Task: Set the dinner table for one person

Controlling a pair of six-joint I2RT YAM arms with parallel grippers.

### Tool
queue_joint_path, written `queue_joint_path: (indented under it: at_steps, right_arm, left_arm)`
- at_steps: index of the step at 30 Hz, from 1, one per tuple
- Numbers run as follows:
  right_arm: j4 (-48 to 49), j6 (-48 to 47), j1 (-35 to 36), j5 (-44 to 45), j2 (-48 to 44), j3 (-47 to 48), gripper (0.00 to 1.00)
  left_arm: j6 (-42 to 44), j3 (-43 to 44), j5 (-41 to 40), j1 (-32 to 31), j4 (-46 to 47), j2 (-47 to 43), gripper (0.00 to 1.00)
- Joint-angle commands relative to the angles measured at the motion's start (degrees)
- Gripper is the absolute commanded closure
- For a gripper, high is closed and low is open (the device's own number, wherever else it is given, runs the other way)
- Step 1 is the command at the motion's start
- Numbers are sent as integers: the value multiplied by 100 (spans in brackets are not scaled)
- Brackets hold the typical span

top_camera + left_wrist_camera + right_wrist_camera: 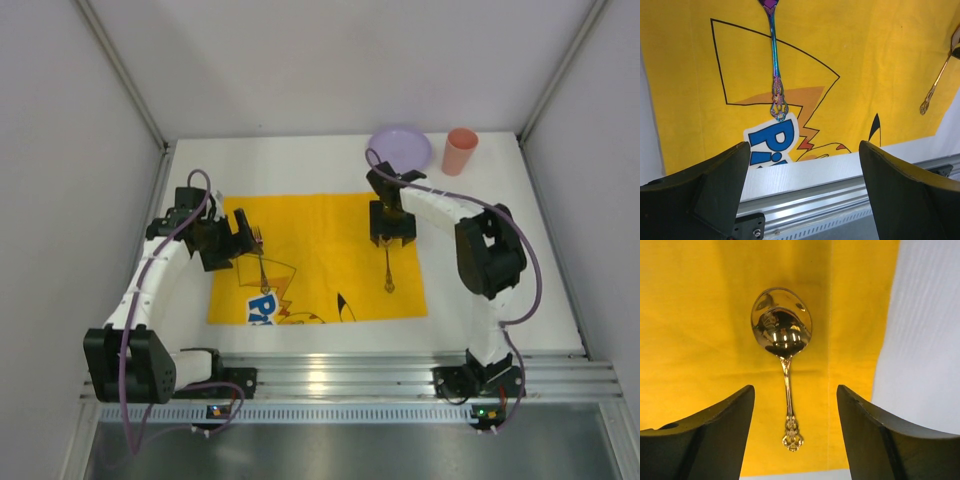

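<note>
A yellow cartoon-printed placemat (320,250) lies on the white dinner table (500,300). A rainbow-coloured fork (261,258) lies on the mat's left part; it also shows in the left wrist view (775,65). A gold spoon (388,268) lies on the mat's right part; it also shows in the right wrist view (785,355). My left gripper (238,240) is open and empty above the fork's head. My right gripper (392,232) is open and empty above the spoon's bowl end. A purple plate (400,148) and a pink cup (460,151) stand at the back right.
Grey walls enclose the table on three sides. An aluminium rail (340,375) runs along the near edge, with both arm bases on it. The right arm's elbow (488,255) hangs over the table to the right of the mat.
</note>
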Motion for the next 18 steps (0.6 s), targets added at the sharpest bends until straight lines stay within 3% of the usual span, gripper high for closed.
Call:
queue_joint_path:
  at_steps: [1, 5, 12, 18]
  right_arm:
    - [-238, 18, 36, 217, -842, 562, 32]
    - [-344, 18, -166, -98, -879, 1336, 29]
    - [-564, 150, -974, -670, 139, 3163, 31]
    - [-186, 888, -1844, -1444, 1026, 3744, 33]
  left_arm:
    - [-66, 129, 37, -17, 81, -41, 5]
    - [-48, 59, 37, -17, 213, -5, 5]
    - [-13, -257, 125, -17, 546, 56, 5]
    - [5, -381, 230, -17, 916, 328, 5]
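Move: The cup stands about 18 cm ahead of the open right hand and 15 cm to its right, its middle some 2 cm higher. The purple plate lies roughly 21 cm ahead and 4 cm right, the spoon just below, its middle 3 cm back and not off to either side. From the left hand the cup is about 26 cm ahead, 39 cm right and 8 cm lower. The open right hand rises off the spoon, sweeping up and forward about 16 cm each, then right towards the cup. ##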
